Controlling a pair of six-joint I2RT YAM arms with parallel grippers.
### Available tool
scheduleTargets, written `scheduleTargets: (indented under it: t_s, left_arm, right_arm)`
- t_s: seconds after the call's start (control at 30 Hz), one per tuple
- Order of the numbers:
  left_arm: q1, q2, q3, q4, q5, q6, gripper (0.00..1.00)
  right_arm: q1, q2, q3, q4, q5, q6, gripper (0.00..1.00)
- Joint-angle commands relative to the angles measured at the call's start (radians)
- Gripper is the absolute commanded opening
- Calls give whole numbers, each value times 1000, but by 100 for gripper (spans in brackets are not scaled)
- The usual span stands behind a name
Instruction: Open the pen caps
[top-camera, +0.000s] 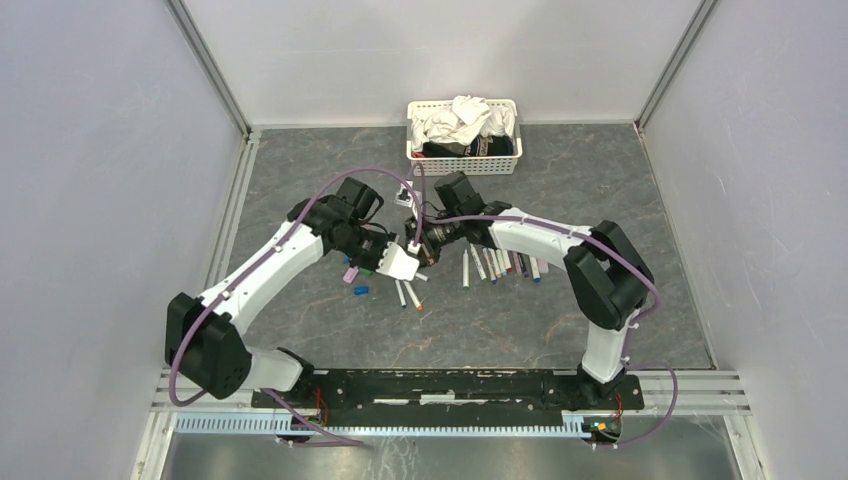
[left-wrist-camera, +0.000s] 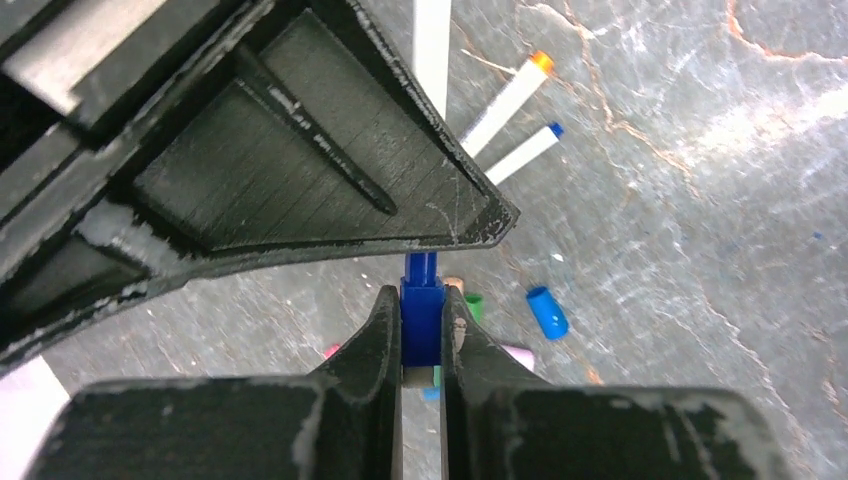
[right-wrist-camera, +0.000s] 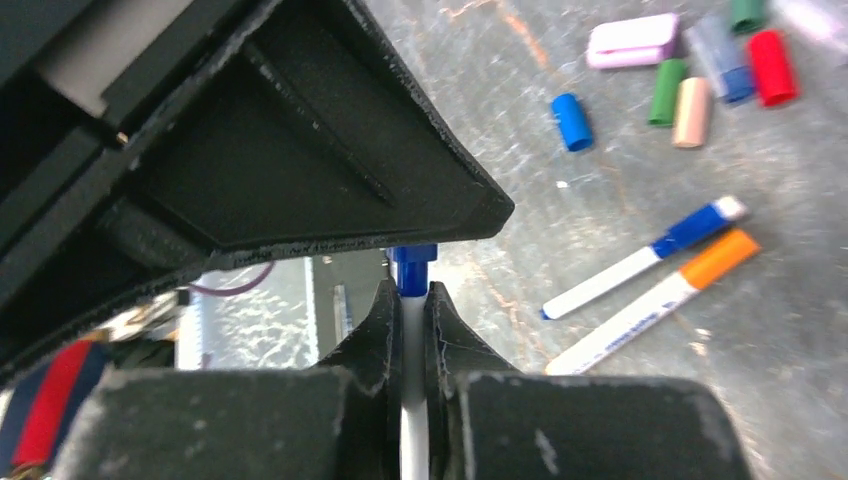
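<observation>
Both grippers meet over the middle of the table. My left gripper is shut on the blue pen cap of a pen held in the air. My right gripper is shut on that pen's white barrel, just behind its blue end. From above, the left gripper and right gripper stand nose to nose. Loose pen caps lie below: a blue one, a green one, a red one. Two capped pens lie near them.
A row of several white-barrelled pens lies under the right forearm. A white basket of cloths stands at the back wall. A thick pink cap lies among the caps. Grey walls close in the table on both sides.
</observation>
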Motion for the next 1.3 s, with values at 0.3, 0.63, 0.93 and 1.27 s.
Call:
scheduleTargets:
  t_s: [0.3, 0.63, 0.93, 1.27]
  left_arm:
    - [258, 76, 49, 82, -208, 84, 2]
    - [260, 200, -45, 319, -202, -230, 4]
    - [260, 331, -39, 401, -249, -391, 19]
    - [260, 324, 1, 284, -143, -400, 40]
  right_arm:
    - [-97, -155, -223, -198, 137, -115, 0]
    - [-295, -317, -312, -192, 846, -23, 0]
    - [-353, -311, -360, -118, 1048, -1, 0]
    - [-351, -230, -333, -91, 1048, 23, 6]
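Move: The left hand grips the blue cap on the right hand's marker. It goes for the far edge of the loose caps, about 10 cm ahead, 8 left and 12 below; the pink cap lies 4 ahead and 8 left, the single blue cap level and 6 left. The right hand's goal, a gap in the pen row, is roughly 11 cm ahead, 26 right and 12 below; the white red-nibbed pen edges it at 24 right and 12 ahead, the short red pen at 27 right and 9 ahead. Pull the blue cap off by sweeping the left gripper forward-left, away from the marker, then sink about 10 cm at the caps, turning some 35 degrees counter-clockwise, and open to let go. Keep the marker pinched in the right: draw it right and down, slightly back, then swing it right and forward to the pen row, 26 cm rightwards in all, turning clockwise and pointing the fingers down, still lowering at the end. ##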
